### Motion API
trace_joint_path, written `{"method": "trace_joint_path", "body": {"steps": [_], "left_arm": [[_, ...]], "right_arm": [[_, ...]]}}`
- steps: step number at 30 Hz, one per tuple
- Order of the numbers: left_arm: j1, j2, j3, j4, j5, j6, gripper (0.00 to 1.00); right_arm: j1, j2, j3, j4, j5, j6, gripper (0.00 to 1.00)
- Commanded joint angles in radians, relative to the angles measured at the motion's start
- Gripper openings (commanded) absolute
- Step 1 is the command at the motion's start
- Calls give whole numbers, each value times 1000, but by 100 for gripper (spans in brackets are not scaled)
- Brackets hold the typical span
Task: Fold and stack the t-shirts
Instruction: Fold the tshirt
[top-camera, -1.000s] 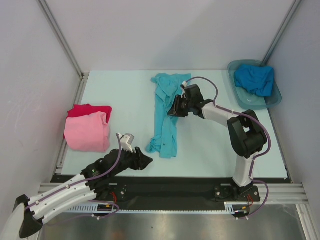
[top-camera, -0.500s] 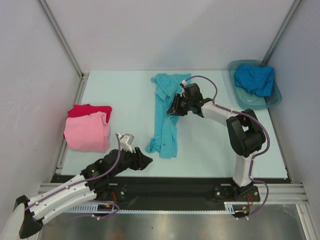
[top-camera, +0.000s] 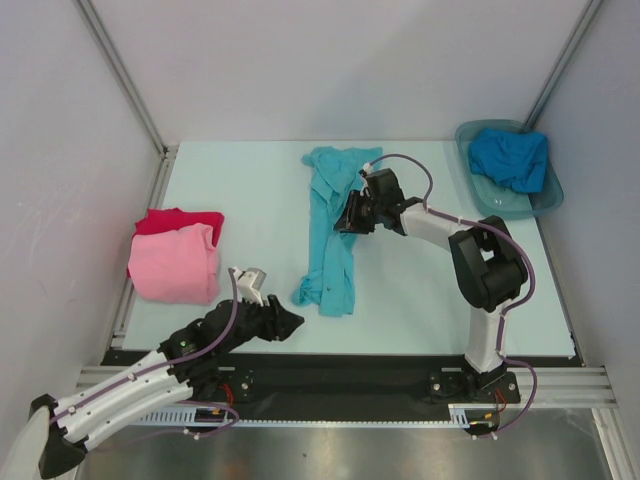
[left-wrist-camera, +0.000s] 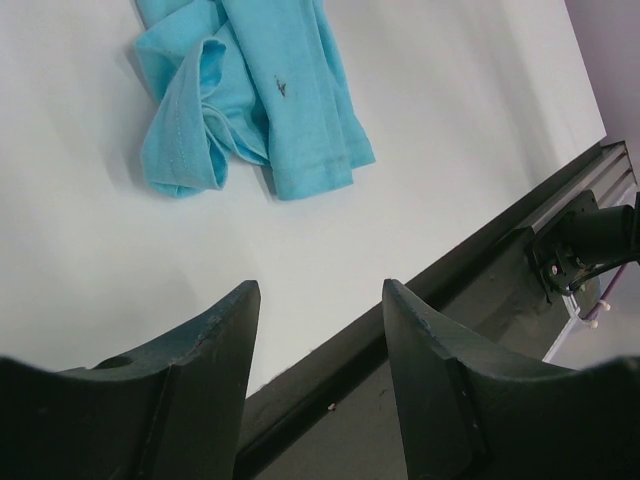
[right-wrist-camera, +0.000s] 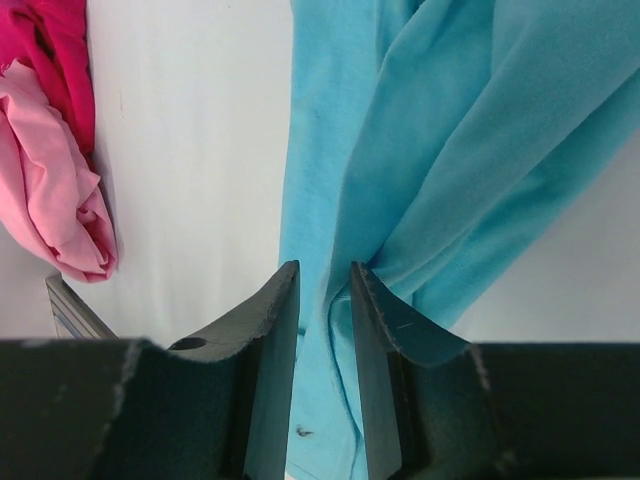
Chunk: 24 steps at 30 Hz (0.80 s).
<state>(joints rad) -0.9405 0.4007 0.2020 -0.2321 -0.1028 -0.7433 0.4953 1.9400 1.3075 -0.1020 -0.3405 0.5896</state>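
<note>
The turquoise t-shirt (top-camera: 330, 230) lies as a long rumpled strip down the middle of the table, and its lower end shows in the left wrist view (left-wrist-camera: 260, 90). My right gripper (top-camera: 348, 216) sits low on the shirt's right edge. Its jaws (right-wrist-camera: 325, 268) are a narrow gap apart, open, straddling a raised fold of the turquoise cloth (right-wrist-camera: 450, 130). The pink t-shirt (top-camera: 175, 265) lies folded on the red one (top-camera: 180, 220) at the left. A deeper blue t-shirt (top-camera: 510, 158) is bunched in the tub. My left gripper (top-camera: 290, 322) hovers open and holds nothing near the front edge (left-wrist-camera: 320, 288).
The grey translucent tub (top-camera: 490, 206) stands at the far right corner. The dark front rail (left-wrist-camera: 480, 280) runs just beyond my left fingers. Metal posts and pale walls close in the table on three sides.
My right gripper has barely moved at the turquoise shirt. The left arm has hardly moved, and the shirts lie as before.
</note>
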Motion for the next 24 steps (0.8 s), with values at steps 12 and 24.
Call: {"method": "trace_joint_path", "body": {"steps": [12, 24], "left_arm": [[-6, -51, 13, -24, -21, -5, 58], [-6, -51, 8, -24, -20, -10, 58]], "right_arm": [[11, 31, 3, 42, 1, -5, 22], [22, 20, 6, 53, -8, 4, 0]]}}
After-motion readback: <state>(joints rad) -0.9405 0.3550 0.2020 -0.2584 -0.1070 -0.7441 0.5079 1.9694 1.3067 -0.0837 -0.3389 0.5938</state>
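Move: Your right gripper is almost on its target: the raised fold in the turquoise t-shirt, straight below the half-open tips, some 1 cm down. That shirt's near end is about 19 cm back and 3 cm to this hand's left, and its far end about 20 cm ahead and 1 cm to the right. The pink shirt lies some 35 cm to its left and 9 cm back. From the left hand, the fold is about 25 cm ahead and 8 cm to the right, 3 cm lower. Sink the right gripper about 1 cm onto the raised fold of the turquoise shirt, its fingers still slanting forward, left and down. Then shut them fully from about a third open, pinching the fold between the fingertips, and leave the wrist as it is. ##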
